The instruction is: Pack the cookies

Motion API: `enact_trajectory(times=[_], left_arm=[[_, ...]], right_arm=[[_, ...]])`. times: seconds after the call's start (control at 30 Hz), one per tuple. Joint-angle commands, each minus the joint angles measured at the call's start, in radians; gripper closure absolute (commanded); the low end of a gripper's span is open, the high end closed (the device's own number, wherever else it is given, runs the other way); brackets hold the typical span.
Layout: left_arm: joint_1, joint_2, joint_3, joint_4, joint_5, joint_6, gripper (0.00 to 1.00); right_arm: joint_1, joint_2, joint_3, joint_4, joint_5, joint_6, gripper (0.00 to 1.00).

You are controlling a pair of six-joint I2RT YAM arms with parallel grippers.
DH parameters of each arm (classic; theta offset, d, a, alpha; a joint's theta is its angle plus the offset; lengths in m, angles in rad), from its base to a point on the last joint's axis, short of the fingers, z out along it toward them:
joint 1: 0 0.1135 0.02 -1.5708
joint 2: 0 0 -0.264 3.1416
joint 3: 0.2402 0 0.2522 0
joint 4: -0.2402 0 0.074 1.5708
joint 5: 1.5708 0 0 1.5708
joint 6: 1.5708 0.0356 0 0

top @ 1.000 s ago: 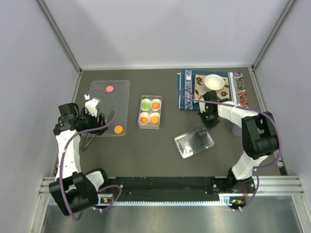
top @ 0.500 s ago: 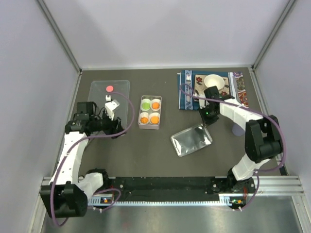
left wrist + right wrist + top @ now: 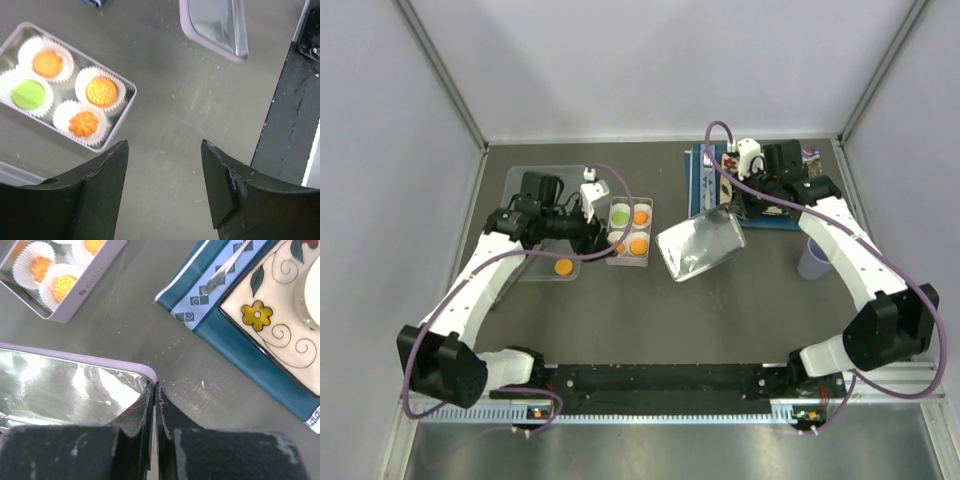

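Note:
The white-walled box (image 3: 628,259) holds four paper cups with cookies: a green one (image 3: 619,215) and three orange ones (image 3: 101,91). Another orange cookie (image 3: 563,266) lies loose on the clear tray (image 3: 570,180). My left gripper (image 3: 608,241) hangs open and holds nothing at the box's left edge; in the left wrist view (image 3: 165,145) it stands over bare table beside the box (image 3: 117,122). My right gripper (image 3: 155,386) is shut on the rim of the shiny lilac-edged lid (image 3: 65,385). The lid (image 3: 700,245) hangs tilted just right of the box.
A blue patterned placemat (image 3: 704,172) with a flowered plate (image 3: 270,320) lies at the back right, under the right arm. A lilac cup (image 3: 813,258) stands by the right wall. The black rail (image 3: 290,115) runs along the near edge.
The left arm swung right from the clear tray to the box, gripper still open. The right arm lifted the lid off the table and carried it up and left toward the box.

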State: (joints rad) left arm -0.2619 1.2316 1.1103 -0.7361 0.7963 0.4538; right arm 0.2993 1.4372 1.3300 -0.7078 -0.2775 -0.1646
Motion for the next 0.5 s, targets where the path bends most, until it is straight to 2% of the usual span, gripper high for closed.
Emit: enact_trajectory(times=[0.0, 0.13, 0.47], left_arm=[[-0.043, 0.037, 0.107, 0.113, 0.067, -0.059, 0.34], [-0.085, 0.077, 0.149, 0.188, 0.078, -0.116, 0.34], [-0.177, 0.190, 0.284, 0.156, 0.167, -0.161, 0.33]], right_arm=[[0.015, -0.075, 0.026, 0.071, -0.092, -0.027, 1.00], [0.015, -0.109, 0.029, 0.102, -0.115, -0.033, 1.00], [0.015, -0.208, -0.026, 0.145, -0.233, -0.075, 1.00]])
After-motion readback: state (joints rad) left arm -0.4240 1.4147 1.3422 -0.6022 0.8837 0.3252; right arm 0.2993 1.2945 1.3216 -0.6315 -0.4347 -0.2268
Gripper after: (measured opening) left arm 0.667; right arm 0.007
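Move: The open left hand faces the lid, whose middle is about 18 cm to its right, 1 cm ahead and 3 cm lower; the cookie box is roughly 12 cm ahead, 5 cm right and 18 cm below. The right hand already pinches the lid's corner in the air. From it the box lies about 18 cm left, 2 cm ahead and 18 cm down, and the flowered plate some 14 cm ahead, 8 cm right, equally low. Left hand reaches 8 cm right, also rising, fingers open, towards the lid, which the right lifts 6 cm. ##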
